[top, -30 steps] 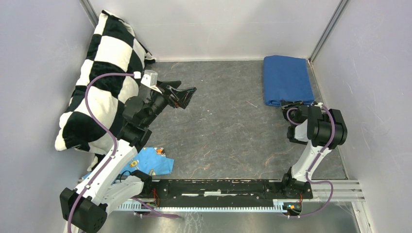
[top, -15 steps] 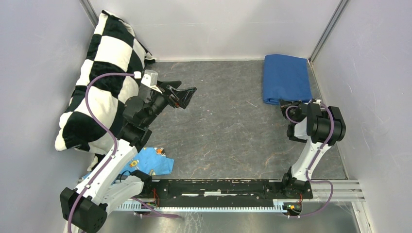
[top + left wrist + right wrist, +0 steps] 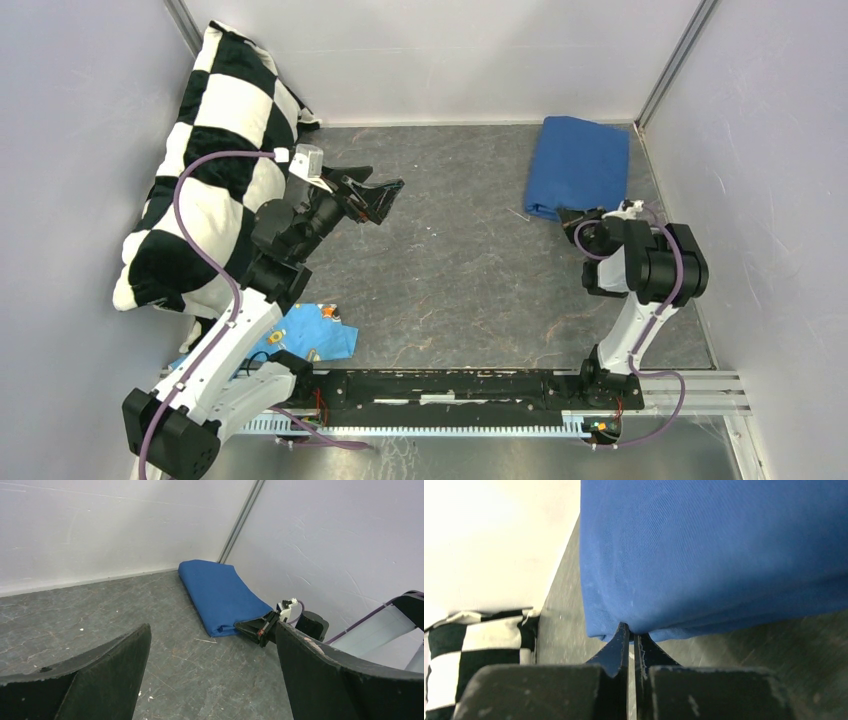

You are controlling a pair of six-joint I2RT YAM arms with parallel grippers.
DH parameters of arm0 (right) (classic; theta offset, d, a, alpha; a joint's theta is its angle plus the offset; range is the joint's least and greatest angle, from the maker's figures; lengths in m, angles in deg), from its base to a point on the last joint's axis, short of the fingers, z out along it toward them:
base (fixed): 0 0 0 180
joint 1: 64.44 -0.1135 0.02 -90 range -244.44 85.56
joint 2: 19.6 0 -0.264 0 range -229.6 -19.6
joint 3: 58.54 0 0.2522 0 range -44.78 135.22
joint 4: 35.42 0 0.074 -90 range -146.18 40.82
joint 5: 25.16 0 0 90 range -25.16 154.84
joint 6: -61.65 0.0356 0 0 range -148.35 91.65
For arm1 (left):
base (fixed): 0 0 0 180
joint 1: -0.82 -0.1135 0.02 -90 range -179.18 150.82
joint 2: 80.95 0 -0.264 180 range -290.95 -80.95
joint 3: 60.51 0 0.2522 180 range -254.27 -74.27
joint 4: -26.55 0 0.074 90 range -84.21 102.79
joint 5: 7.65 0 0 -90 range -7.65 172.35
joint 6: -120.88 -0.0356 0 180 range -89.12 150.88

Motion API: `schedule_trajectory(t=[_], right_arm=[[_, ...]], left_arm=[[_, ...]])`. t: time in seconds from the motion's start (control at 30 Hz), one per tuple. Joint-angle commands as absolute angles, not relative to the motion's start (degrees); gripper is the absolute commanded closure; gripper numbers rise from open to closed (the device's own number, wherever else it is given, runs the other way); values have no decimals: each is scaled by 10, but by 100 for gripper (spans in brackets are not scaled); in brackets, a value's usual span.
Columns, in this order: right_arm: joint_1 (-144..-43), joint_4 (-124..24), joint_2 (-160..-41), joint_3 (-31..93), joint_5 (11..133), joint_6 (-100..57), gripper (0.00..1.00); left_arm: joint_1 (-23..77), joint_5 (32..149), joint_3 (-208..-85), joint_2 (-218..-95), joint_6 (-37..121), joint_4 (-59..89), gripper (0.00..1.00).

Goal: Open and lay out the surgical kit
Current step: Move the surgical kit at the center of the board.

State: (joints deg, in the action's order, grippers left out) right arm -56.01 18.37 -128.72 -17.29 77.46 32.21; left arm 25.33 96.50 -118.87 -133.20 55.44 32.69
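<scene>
The surgical kit [image 3: 580, 165] is a folded dark blue cloth bundle lying in the far right corner, turned slightly askew. It also shows in the left wrist view as a closed bundle [image 3: 220, 597]. My right gripper [image 3: 568, 213] is at the bundle's near left corner, shut on a pinch of the blue cloth [image 3: 714, 555], with the fingertips [image 3: 631, 630] pressed together under the fold. My left gripper [image 3: 385, 200] hangs open over the middle left of the floor, nothing between its fingers [image 3: 212, 630]. The tray and instruments are hidden inside the wrap.
A black-and-white checkered pillow [image 3: 215, 150] leans against the left wall. A light blue patterned cloth scrap [image 3: 310, 335] lies by the left arm's base. Grey walls close in the back and right sides next to the kit.
My right gripper shut on the kit's near edge and drew back leftward, dragging the bundle's near end left so it now lies askew. The left arm has stayed still.
</scene>
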Motion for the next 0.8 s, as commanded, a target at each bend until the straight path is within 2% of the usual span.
schedule_trajectory(t=[0.0, 0.27, 0.5, 0.6, 0.67, 0.77], right_arm=[[-599, 200, -1230, -223, 840, 306, 100], [-663, 144, -1108, -344, 887, 249, 100], [-667, -97, -899, -432, 890, 134, 98], [-667, -270, -783, -429, 845, 76, 88], [-666, -373, -722, -408, 815, 33, 72], [-667, -489, -651, -366, 777, -15, 44]], left_arm=[[254, 973, -1190, -1315, 574, 355, 0], [254, 951, -1185, -1313, 565, 351, 0], [254, 948, -1184, -1314, 568, 350, 0], [255, 947, -1184, -1312, 569, 350, 0], [254, 948, -1185, -1311, 569, 350, 0], [255, 948, -1185, -1307, 570, 350, 0]])
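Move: The right fingers are already shut on the near edge of the surgical kit, close to its left corner; the kit's middle lies about 12 cm ahead and 5 cm to the right, near hand height. The board's centre, where it is to go, is roughly 32 cm left, 6 cm back and 3 cm down. A pale sliver lies some 14 cm left, level fore and aft, 3 cm down. From the raised left hand, the board's centre is about 8 cm ahead, 15 cm right and 34 cm below. Keep the right fingers pinched on the kit's near edge and drag it low over the board, back about 18 cm and up to 9 cm left, turning the hand some 20 degrees counter-clockwise. The leftward part comes early; finish almost straight back, then open the fingers about halfway, rolling the hand's left side down as the edge comes free. ##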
